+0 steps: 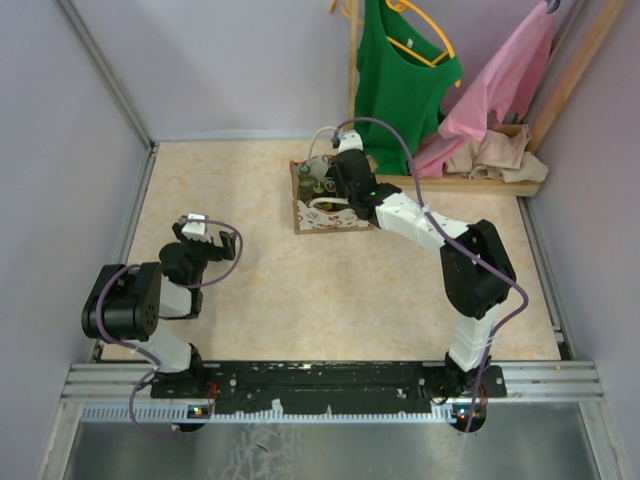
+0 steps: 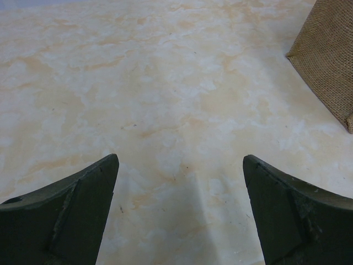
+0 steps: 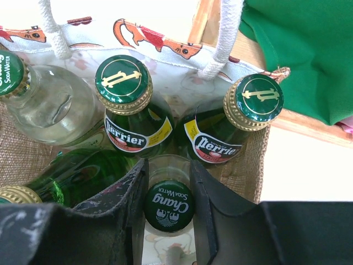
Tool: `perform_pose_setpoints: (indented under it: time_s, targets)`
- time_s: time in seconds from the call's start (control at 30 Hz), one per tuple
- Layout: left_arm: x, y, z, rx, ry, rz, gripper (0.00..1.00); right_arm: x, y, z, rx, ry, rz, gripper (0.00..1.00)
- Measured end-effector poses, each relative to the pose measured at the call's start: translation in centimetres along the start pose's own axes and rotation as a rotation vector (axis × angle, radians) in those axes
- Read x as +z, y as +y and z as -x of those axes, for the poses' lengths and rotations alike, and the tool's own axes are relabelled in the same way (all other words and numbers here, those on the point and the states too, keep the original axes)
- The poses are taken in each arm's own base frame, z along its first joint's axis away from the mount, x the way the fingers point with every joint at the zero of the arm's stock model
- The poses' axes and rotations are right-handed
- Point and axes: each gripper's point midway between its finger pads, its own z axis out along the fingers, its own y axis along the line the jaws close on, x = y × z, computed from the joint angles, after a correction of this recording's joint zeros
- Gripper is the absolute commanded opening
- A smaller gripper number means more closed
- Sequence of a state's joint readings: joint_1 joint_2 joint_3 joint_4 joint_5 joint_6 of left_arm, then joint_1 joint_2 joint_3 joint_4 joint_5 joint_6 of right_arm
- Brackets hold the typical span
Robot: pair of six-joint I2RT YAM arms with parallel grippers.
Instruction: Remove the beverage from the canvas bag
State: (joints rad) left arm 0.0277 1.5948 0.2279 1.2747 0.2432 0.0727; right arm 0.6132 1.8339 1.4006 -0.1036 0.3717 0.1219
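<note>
The canvas bag stands at the back of the table, its white-and-red patterned panel facing the arms. Several bottles fill it. My right gripper reaches down into the bag from above. In the right wrist view that gripper is shut on the neck of a clear Chang soda water bottle with a dark green cap, the beverage. Two green Perrier bottles and a clear bottle stand behind it. My left gripper hovers open over bare table, well left of the bag.
The bag's white rope handles rise just beyond the Perrier bottles. A wooden clothes rack stands right behind the bag with a green top and a pink garment. Walls close in the table on three sides.
</note>
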Motion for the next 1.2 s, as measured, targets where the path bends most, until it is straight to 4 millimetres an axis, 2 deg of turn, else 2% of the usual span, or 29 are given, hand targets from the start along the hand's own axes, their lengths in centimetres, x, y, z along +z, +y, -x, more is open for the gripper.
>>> perform_pose_setpoints:
  time_s: [0.37, 0.73, 0.9, 1.2]
  targets:
    - [0.0, 0.0, 0.0, 0.000, 0.000, 0.000, 1.00, 0.1, 0.2, 0.4, -0.038, -0.045, -0.016, 0.00]
    - [0.0, 0.0, 0.0, 0.000, 0.000, 0.000, 1.00, -1.1, 0.0, 0.9, -0.077, -0.051, -0.015, 0.00]
    - [0.0, 0.0, 0.0, 0.000, 0.000, 0.000, 1.00, -3.4, -0.7, 3.5, -0.070, -0.108, -0.013, 0.00]
    - [0.0, 0.0, 0.0, 0.000, 0.000, 0.000, 1.00, -9.2, -3.3, 11.2, -0.030, -0.339, -0.059, 0.00]
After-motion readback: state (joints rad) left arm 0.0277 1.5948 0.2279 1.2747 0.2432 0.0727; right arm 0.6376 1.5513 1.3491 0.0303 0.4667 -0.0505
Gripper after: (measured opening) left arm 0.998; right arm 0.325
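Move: Just below the right hand hangs the gripped Chang bottle, its middle some 8 cm down, still in the bag, whose centre is about 2 cm ahead, 4 cm left and 8 cm down. Around it, middles roughly 8 cm below the hand, one Perrier stands about 6 cm ahead and 4 cm left, another 6 cm ahead and 3 cm right. From the left hand the Chang bottle is roughly 8 cm ahead, 34 cm right and about level. Pulling the Chang bottle up out of its slot in front of the Perriers, the right hand keeps its pinch on the neck below the cap. It first creeps up only about 1 cm, then climbs fast to some 14 cm, easing slightly back and right while the fingers tilt upward about 20 degrees. ##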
